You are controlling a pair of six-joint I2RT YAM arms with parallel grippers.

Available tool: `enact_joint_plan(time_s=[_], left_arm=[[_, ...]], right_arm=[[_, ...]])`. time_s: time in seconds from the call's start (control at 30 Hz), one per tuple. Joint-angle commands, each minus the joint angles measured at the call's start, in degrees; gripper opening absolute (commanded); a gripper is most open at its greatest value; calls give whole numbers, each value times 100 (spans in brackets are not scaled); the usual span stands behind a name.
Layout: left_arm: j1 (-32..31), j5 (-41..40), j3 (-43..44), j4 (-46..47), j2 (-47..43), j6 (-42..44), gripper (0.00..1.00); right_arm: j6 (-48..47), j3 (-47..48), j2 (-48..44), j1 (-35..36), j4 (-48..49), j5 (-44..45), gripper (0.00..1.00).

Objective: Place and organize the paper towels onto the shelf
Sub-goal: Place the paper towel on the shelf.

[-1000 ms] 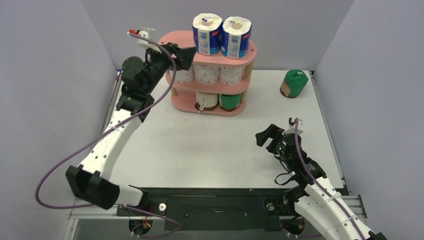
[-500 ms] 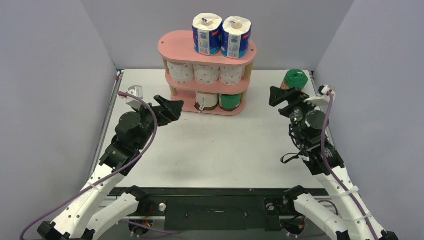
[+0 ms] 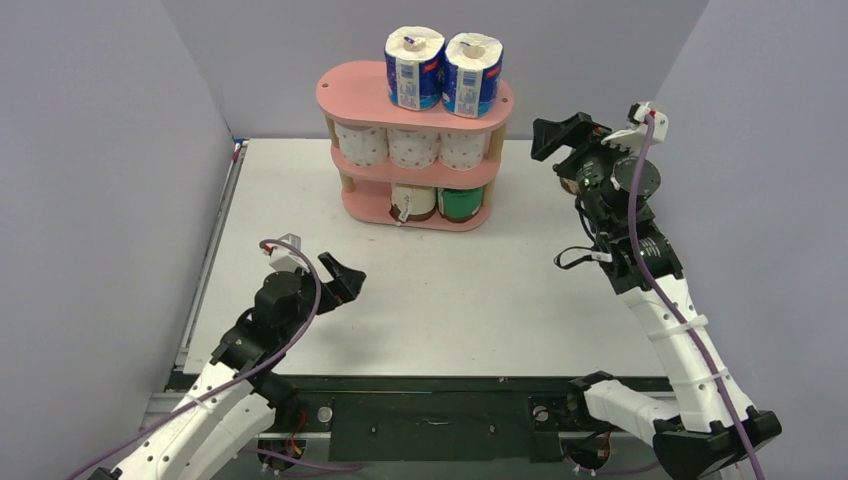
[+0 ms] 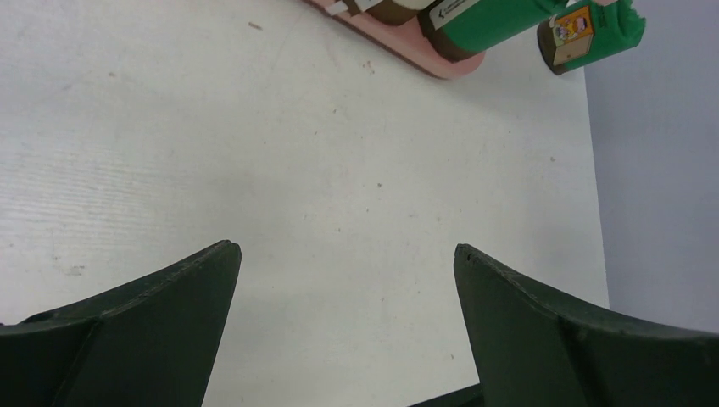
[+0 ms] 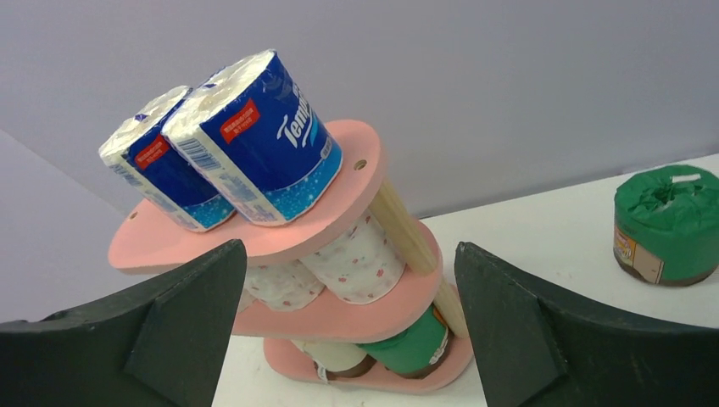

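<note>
The pink shelf stands at the back of the table. Two blue-and-white paper towels stand on its top board. Three white pink-dotted rolls fill the middle tier, and a beige roll and a green roll lie on the bottom one. One more green roll stands loose on the table right of the shelf; in the top view my right arm hides it. My right gripper hangs open and empty beside the shelf's right end. My left gripper is open and empty, low over the near left of the table.
Grey walls close in the table on the left, back and right. In the left wrist view the loose green roll stands close to the right wall, just past the shelf's bottom board.
My left arm has pulled back from the shelf's left end and dropped low near the front edge. My right arm has risen from the near right up beside the shelf.
</note>
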Motion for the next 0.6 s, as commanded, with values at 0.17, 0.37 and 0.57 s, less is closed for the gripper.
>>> enact_joint_plan(time_s=[0.17,0.37,0.57], left_arm=[[-31,263,-410,631,232,-280,96],[-38,394,-203,755,700,-246,96],[-39,446,-166,757,714,-250,96]], right_arm=[[-712,952,974,-17,236,-217,84],[-1085,1493,1620,168,219,-349,82],[-1447,1877,2034,427,115,-344,86]])
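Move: The blue paper towel at the right end of the shelf top is about 16 cm ahead of the right hand and 16 cm to its left, roughly level with it. The second blue towel stands some 11 cm farther left, and a white dotted towel sits about 17 cm below on the middle shelf. On the table, the green towel lies about 24 cm ahead, 15 cm right and 35 cm down. From the left hand, the right-end blue towel is about 30 cm ahead, 26 cm right and 25 cm up. The right arm carries its open, empty gripper about 8 cm forward and 5 cm left towards the right-hand blue paper towel on the shelf top, first nearly straight ahead and then swinging more to the left, while the wrist rolls some 10 degrees so that its left side dips; the fingers stay wide apart and do not yet hold the towel. Meanwhile the left hand, empty and open over the bare table, sinks about 6 cm, slowing as it goes and tipping slightly further down. ##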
